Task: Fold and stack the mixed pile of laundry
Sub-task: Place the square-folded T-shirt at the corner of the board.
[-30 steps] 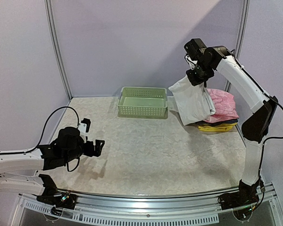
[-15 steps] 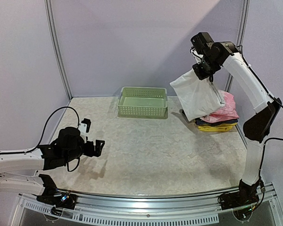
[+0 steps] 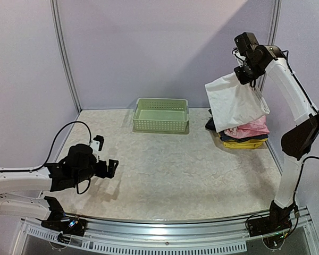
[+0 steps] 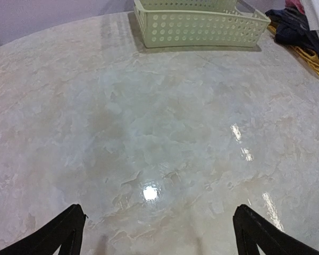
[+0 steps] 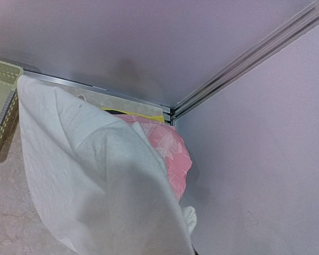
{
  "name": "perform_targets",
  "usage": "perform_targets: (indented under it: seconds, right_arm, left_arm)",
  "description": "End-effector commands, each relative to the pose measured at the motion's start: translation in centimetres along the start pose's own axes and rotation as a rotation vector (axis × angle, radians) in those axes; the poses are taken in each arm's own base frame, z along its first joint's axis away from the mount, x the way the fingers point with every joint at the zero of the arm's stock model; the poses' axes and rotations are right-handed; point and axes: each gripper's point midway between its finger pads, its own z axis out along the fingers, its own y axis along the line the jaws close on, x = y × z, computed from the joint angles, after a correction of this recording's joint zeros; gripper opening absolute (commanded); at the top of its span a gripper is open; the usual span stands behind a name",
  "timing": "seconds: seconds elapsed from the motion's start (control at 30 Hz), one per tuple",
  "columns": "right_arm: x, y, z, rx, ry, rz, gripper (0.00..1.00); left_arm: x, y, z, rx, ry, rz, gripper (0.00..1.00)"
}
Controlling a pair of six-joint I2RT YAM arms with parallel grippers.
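My right gripper [image 3: 245, 74] is shut on the top of the white garment [image 3: 234, 103], which hangs high in the air over the stack at the back right. The white cloth [image 5: 90, 180] covers the lower left part of the right wrist view and hides the fingers there. Under it lies the pink piece [image 3: 250, 129] [image 5: 170, 154], on top of folded dark blue [image 3: 243, 137] and yellow clothes [image 3: 243, 144]. My left gripper [image 3: 107, 155] is open and empty, low over the table at the near left; its black fingertips [image 4: 58, 236] show at the bottom corners of the left wrist view.
The pale green lattice basket [image 3: 161, 115] stands at the back middle of the marbled table [image 3: 175, 170]; it also shows in the left wrist view [image 4: 196, 24]. Lilac walls with a metal corner post [image 3: 268, 37] close in behind the right arm.
My right gripper has lifted the white garment up and to the right, from in front of the stack to above it. The left arm has barely moved.
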Motion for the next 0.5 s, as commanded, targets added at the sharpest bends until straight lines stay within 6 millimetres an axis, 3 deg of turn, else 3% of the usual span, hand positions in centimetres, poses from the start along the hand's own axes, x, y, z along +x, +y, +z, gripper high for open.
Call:
perform_targets:
  seconds: [0.0, 0.47]
  right_arm:
    - [-0.8, -2.4, 0.9, 0.027, -0.044, 0.044, 0.0]
    - [0.7, -3.9, 10.2, 0.115, 0.006, 0.011, 0.0]
  left_arm:
    - [-0.1, -0.3, 0.2, 0.002, -0.001, 0.02, 0.99]
    - [0.0, -0.1, 0.5, -0.02, 0.016, 0.028, 1.0]
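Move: My right hand already holds the folded white T-shirt, hanging down over the front of the clothes pile. The pile's middle is roughly 11 cm ahead of that hand, 5 cm to its right and 32 cm below. The green basket stands about 36 cm to the left and 19 cm ahead of the hand, also some 32 cm lower. From my idle left hand, the pile lies about 31 cm ahead, 60 cm right and slightly lower. Keeping my right fingers shut on the T-shirt's upper edge, I carry it about 6 cm to the right and 5 cm forward while lowering it some 3 cm, bringing my hand in over the clothes pile towards the back right corner. My wrist turns only about 5 degrees clockwise. ##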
